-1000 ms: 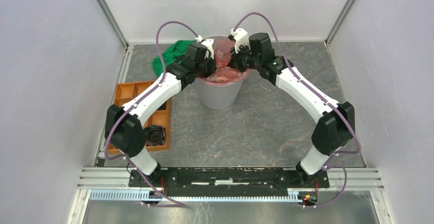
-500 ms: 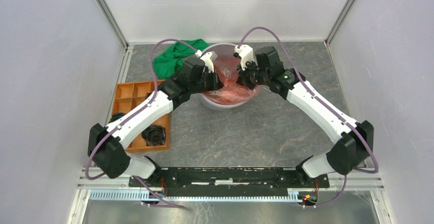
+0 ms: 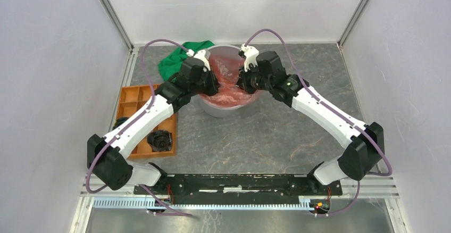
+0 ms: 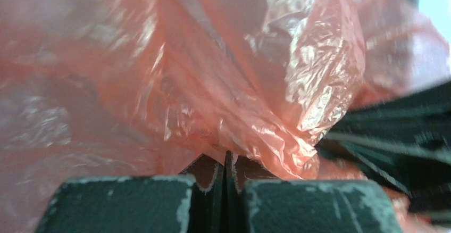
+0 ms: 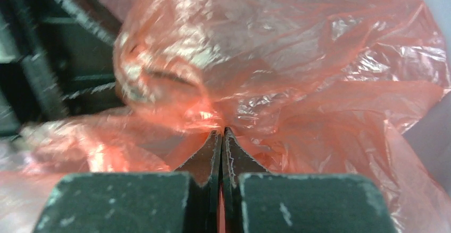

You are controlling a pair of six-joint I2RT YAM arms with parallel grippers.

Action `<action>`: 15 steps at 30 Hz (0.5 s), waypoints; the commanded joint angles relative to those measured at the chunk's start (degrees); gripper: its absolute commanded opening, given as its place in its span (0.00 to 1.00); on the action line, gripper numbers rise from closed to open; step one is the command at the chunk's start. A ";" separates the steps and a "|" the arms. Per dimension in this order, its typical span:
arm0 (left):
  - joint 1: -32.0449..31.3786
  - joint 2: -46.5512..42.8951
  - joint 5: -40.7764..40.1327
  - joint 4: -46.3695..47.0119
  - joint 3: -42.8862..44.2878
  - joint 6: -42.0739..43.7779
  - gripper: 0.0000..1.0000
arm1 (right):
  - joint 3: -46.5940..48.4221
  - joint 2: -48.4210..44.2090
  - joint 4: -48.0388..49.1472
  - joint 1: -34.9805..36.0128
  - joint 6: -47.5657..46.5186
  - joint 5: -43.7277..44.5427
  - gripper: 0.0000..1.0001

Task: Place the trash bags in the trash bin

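The trash bin (image 3: 226,109), a light-grey round bucket, stands at the back middle of the table. The trash bag (image 3: 228,86), a wrinkled red translucent sheet, is bunched in its mouth and fills it. My left gripper (image 3: 213,85) reaches in over the left rim and my right gripper (image 3: 243,83) over the right rim, close together. In the left wrist view the left gripper (image 4: 226,157) is shut, with a fold of the bag (image 4: 239,73) pinched at its tips. In the right wrist view the right gripper (image 5: 222,133) is likewise shut on the bag (image 5: 298,73).
A green cloth (image 3: 178,60) lies bunched just left of the bin, behind my left wrist. An orange compartment tray (image 3: 139,97) sits along the left wall with a black object (image 3: 159,140) in a near cell. Side walls close in the table.
Both grippers have come nearer with the red bag, at the bin's mouth. The left elbow has swung out and down to the left, and the right elbow has dropped too.
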 commanded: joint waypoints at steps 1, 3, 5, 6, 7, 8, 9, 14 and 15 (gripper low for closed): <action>5.61 0.32 -2.77 -1.80 3.47 3.07 0.02 | -0.13 0.19 5.97 4.06 13.86 5.62 0.01; 8.52 1.68 -1.07 -1.65 3.88 4.19 0.02 | -0.89 -0.72 8.28 6.88 17.33 9.31 0.01; 10.47 3.00 -0.12 -1.06 4.26 5.71 0.02 | -1.55 -1.63 9.86 9.51 20.55 12.80 0.01; 11.27 3.83 0.35 -0.99 4.58 6.60 0.02 | -2.13 -1.98 10.87 10.74 21.93 14.08 0.01; 11.95 4.86 1.09 -0.86 5.04 7.58 0.02 | -2.76 -2.55 12.40 11.96 23.28 15.67 0.01; 12.56 6.07 2.25 -1.00 5.76 8.57 0.02 | -3.57 -2.93 13.91 12.84 24.54 16.83 0.01; 13.04 7.39 3.41 -1.51 6.67 9.41 0.02 | -4.02 -3.28 14.81 13.81 25.79 18.02 0.01; 13.71 12.73 11.60 -0.01 10.06 11.26 0.02 | -5.94 -4.08 16.96 14.99 30.31 23.54 0.01; 13.59 13.16 14.09 0.96 10.23 10.81 0.02 | -6.63 -4.38 17.66 15.01 31.08 24.02 0.01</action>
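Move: Both closed grippers hold the red trash bag in the mouth of the bin, roughly 12 cm apart. For the left hand, the bin's middle is about 5 cm ahead, 3 cm right and 11 cm down; the bag's bulk is 5 cm right, 1 cm ahead and 5 cm down. From the left hand, the green cloth is some 25 cm ahead and 18 cm left, on the table. From the right hand, the bin is about 5 cm ahead and 8 cm left. Both grippers stay shut on the red bag and sweep left together while separating front to back: the left hand carries its pinch about 8 cm forward and some 6 cm left towards the far-left part of the bin's rim, sinking a little in the second half. The right hand draws its pinch about 7 cm left across the near part of the mouth, backing and rising some 4 cm each, while its left side rolls up about 20 degrees and it swings slightly clockwise. ##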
